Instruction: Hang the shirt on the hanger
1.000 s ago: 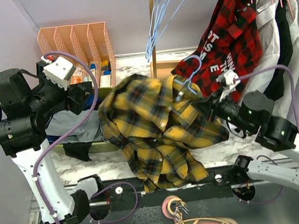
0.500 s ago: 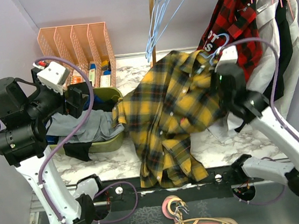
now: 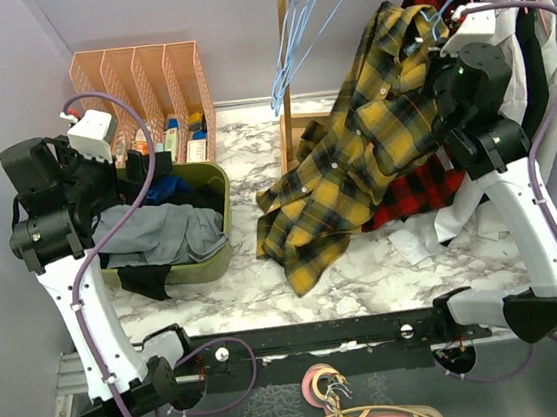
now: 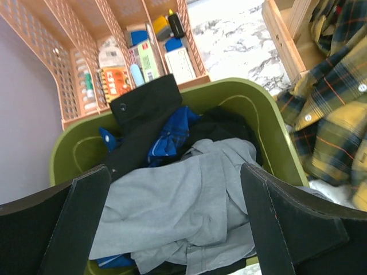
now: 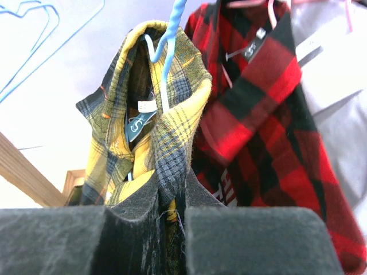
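Observation:
The yellow-and-dark plaid shirt [image 3: 372,147] hangs high at the right, its tail trailing down to the marble table. My right gripper [image 3: 430,58] is raised by the rail and shut on the shirt's collar [image 5: 172,143], fabric pinched between the pads at the right gripper [image 5: 172,200]. The light-blue hanger [image 5: 171,34] sits inside the collar; only its hook shows above it, also seen as the hanger hook [image 3: 444,0] near the rail. My left gripper [image 4: 175,212] hangs open over a green bin with nothing between its fingers, shown too as the left gripper [image 3: 149,173].
Grey cloth [image 4: 178,200] and dark clothes fill the green bin [image 3: 217,180]. A pink organizer [image 3: 143,83] stands behind it. Spare blue hangers [image 3: 303,25] hang by the wooden post [image 3: 287,56]. A red-and-black plaid shirt [image 5: 258,114] and pale garments [image 3: 529,69] hang at the right.
My right arm has lifted the shirt off the table, up and to the right to the rail. The left arm has shifted slightly and stays open.

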{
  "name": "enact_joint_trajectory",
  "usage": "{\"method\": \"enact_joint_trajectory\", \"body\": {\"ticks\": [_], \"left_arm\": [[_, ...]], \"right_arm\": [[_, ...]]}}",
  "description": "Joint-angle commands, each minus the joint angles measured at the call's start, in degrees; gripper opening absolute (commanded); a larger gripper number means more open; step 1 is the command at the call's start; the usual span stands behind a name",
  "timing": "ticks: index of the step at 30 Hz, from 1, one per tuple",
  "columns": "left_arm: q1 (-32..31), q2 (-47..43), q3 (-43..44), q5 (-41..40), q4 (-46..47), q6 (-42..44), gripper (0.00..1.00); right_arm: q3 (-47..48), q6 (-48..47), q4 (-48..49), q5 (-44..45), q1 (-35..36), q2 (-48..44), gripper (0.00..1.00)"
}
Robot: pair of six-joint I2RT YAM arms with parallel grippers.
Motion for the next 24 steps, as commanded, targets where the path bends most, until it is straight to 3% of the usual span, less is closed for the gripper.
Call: {"method": "enact_joint_trajectory", "body": {"ticks": [1, 6, 12, 17, 20, 24], "left_arm": [[0.3, 0.2, -3.9, -1.4, 2.3, -2.1, 0.99], [0.1, 2.5, -2.4, -0.9, 2.5, -3.2, 0.99], [0.2, 4.1, -0.8, -15.7, 8.1, -13.7, 0.99], [0.4, 4.3, 0.8, -30.2, 10.1, -22.5, 0.99], [0.4, 4.7, 2.8, -34.0, 9.0, -22.4, 0.99], [0.4, 5.1, 3.5, -32.6, 8.6, -21.8, 0.99]], "right_arm": [[5.2, -6.5, 6.8, -1.3, -0.4, 3.5, 0.01], [6.5, -8.7, 12.3, -1.8, -0.6, 4.9, 0.01], [13.4, -8.6, 12.8, -5.2, -3.9, 10.9, 0.01], [13.7, -6.0, 15.3, -12.5, -7.9, 10.6, 0.01], [15.1, -5.5, 14.8, -15.7, -9.9, 12.3, 0.01], [17.5, -4.4, 13.9, -19.5, -12.1, 14.7, 0.01]]}}
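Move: The wooden rail is about 14 cm ahead of the right hand, straight on, and some 15 cm above it. Nearest it, the red shirt's collar hangs about 9 cm ahead, 6 cm right and slightly higher, and the spare blue hangers about 6 cm ahead, 19 cm left, roughly level. From the left hand, that stretch of rail is about 23 cm ahead, 47 cm right and 19 cm up. Right hand carries the pinched shirt 7 cm forward, 5 up towards the rail; left swings 8 cm left. ##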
